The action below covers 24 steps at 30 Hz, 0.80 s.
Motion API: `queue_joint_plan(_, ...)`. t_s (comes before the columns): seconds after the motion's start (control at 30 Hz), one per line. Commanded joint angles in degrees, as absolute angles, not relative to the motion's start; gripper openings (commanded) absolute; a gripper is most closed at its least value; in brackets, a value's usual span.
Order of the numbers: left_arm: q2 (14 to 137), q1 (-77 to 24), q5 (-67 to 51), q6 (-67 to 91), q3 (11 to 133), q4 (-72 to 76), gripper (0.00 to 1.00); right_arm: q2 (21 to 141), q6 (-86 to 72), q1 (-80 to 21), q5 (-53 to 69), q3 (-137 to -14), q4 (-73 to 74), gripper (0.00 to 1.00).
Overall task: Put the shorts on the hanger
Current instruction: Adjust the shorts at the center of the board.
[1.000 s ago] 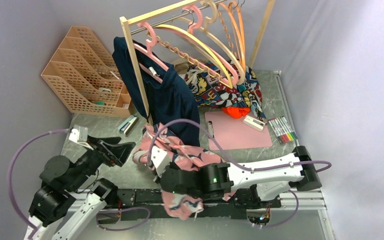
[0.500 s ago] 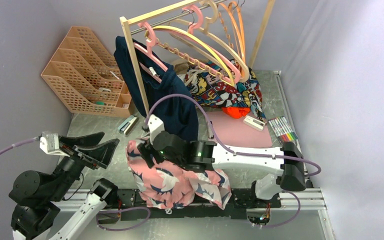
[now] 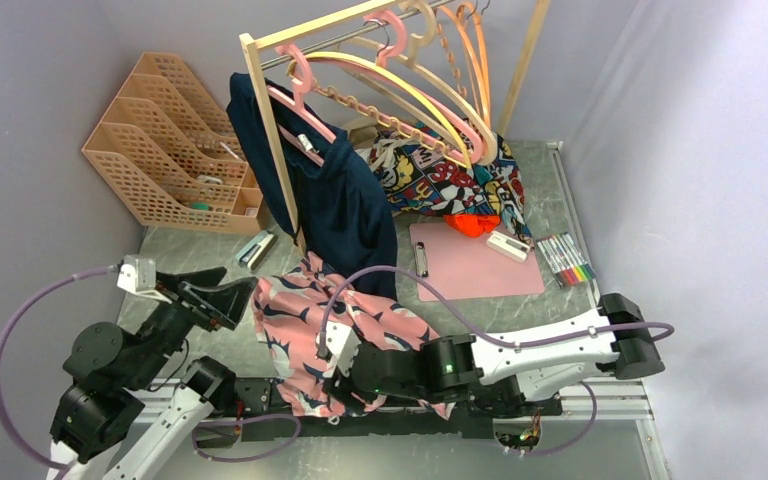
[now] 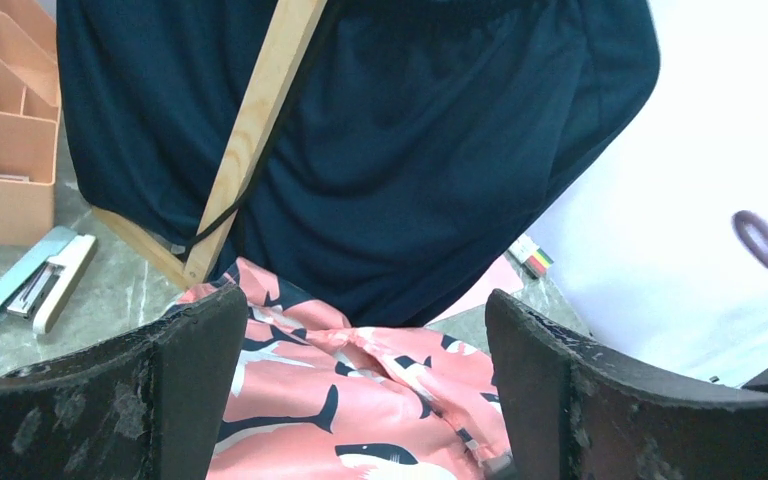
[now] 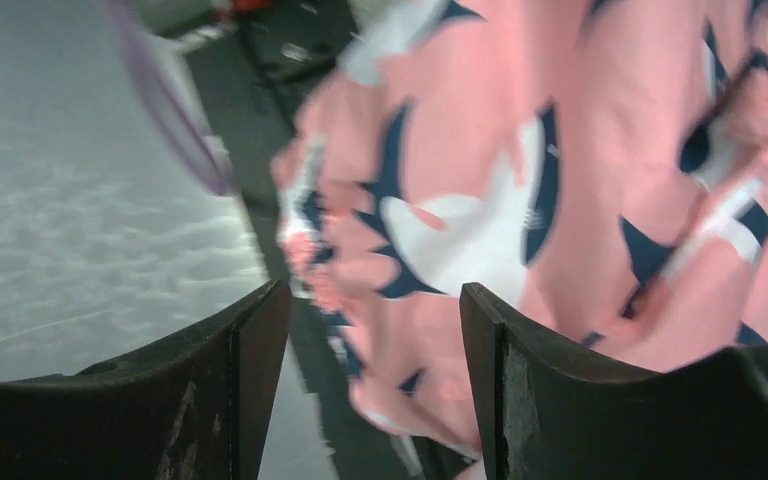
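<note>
The salmon-pink shorts (image 3: 305,320) with navy and white shapes lie spread on the table's near middle, reaching to the front rail. My left gripper (image 3: 222,287) hovers open just left of them; in the left wrist view the shorts (image 4: 360,390) lie below and between its wide fingers (image 4: 190,370). My right gripper (image 3: 345,375) is over the shorts' near edge, open. In the blurred right wrist view the shorts (image 5: 520,190) lie beyond its fingers (image 5: 490,360), with nothing clamped. The pale yellow hanger (image 3: 390,78) hangs on the rack at the back.
A navy garment (image 3: 345,200) hangs from a pink hanger by the wooden rack post (image 3: 270,140), just behind the shorts. A cartoon-print cloth (image 3: 450,180), pink board (image 3: 475,265) and markers (image 3: 567,258) sit at back right. An orange file rack (image 3: 170,140) and stapler (image 3: 255,250) sit at left.
The right gripper, shut on the bunched shorts a second ago, let go. The shorts now lie spread out; the right arm pulled back toward the front. The left arm shifted.
</note>
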<state>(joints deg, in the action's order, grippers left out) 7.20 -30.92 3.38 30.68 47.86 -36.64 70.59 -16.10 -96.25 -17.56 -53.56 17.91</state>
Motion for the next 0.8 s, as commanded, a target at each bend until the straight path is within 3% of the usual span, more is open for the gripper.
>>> queue_joint_plan(0.0,8.3,-31.1,2.4,31.4,45.4,-33.0,0.92,74.4,-18.7,-99.2,-22.2,-50.2,17.6,0.67)
queue_joint_plan(0.17,9.5,-31.1,1.7,32.8,44.2,-33.3,0.92,81.5,-20.9,-99.3,-34.9,-52.2,19.9,0.70)
queue_joint_plan(0.27,10.0,-31.1,1.3,33.6,43.9,-34.0,0.91,83.2,-18.7,-99.2,-34.6,-53.1,17.3,0.67)
queue_joint_plan(0.3,10.1,-31.1,1.1,33.8,43.8,-34.1,0.91,83.8,-18.2,-99.2,-34.4,-53.5,16.8,0.60)
queue_joint_plan(0.47,9.8,-31.1,1.7,34.0,43.9,-35.2,0.91,83.1,-14.7,-98.6,-36.1,-57.9,15.4,0.02)
queue_joint_plan(0.77,9.2,-31.1,3.0,33.7,44.6,-34.5,0.91,80.1,-19.3,-81.0,-32.6,-66.0,12.9,0.00)
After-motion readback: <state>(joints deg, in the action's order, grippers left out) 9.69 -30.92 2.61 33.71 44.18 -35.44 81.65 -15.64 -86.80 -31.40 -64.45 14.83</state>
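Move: The shorts lie spread under the right hand, their middle about 9 cm ahead, 1 cm right and 10 cm below its open, empty fingers. From the right hand, the hanging navy garment is roughly 26 cm ahead, 3 cm left and 8 cm higher; the pink clipboard is some 30 cm ahead and 34 cm right, down on the table. From the left hand, the shorts are about 4 cm back, 17 cm right and 25 cm below. The right hand pinches the near part of the shorts: open, it sinks some 9 cm while easing 4 cm forward, fingers tipping down, then shuts on the cloth. Keeping hold, it rises about 11 cm and carries the cloth left, then forward towards the navy garment, levelling its fingers and swinging round clockwise. The left hand, open and empty, dips under 3 cm. ##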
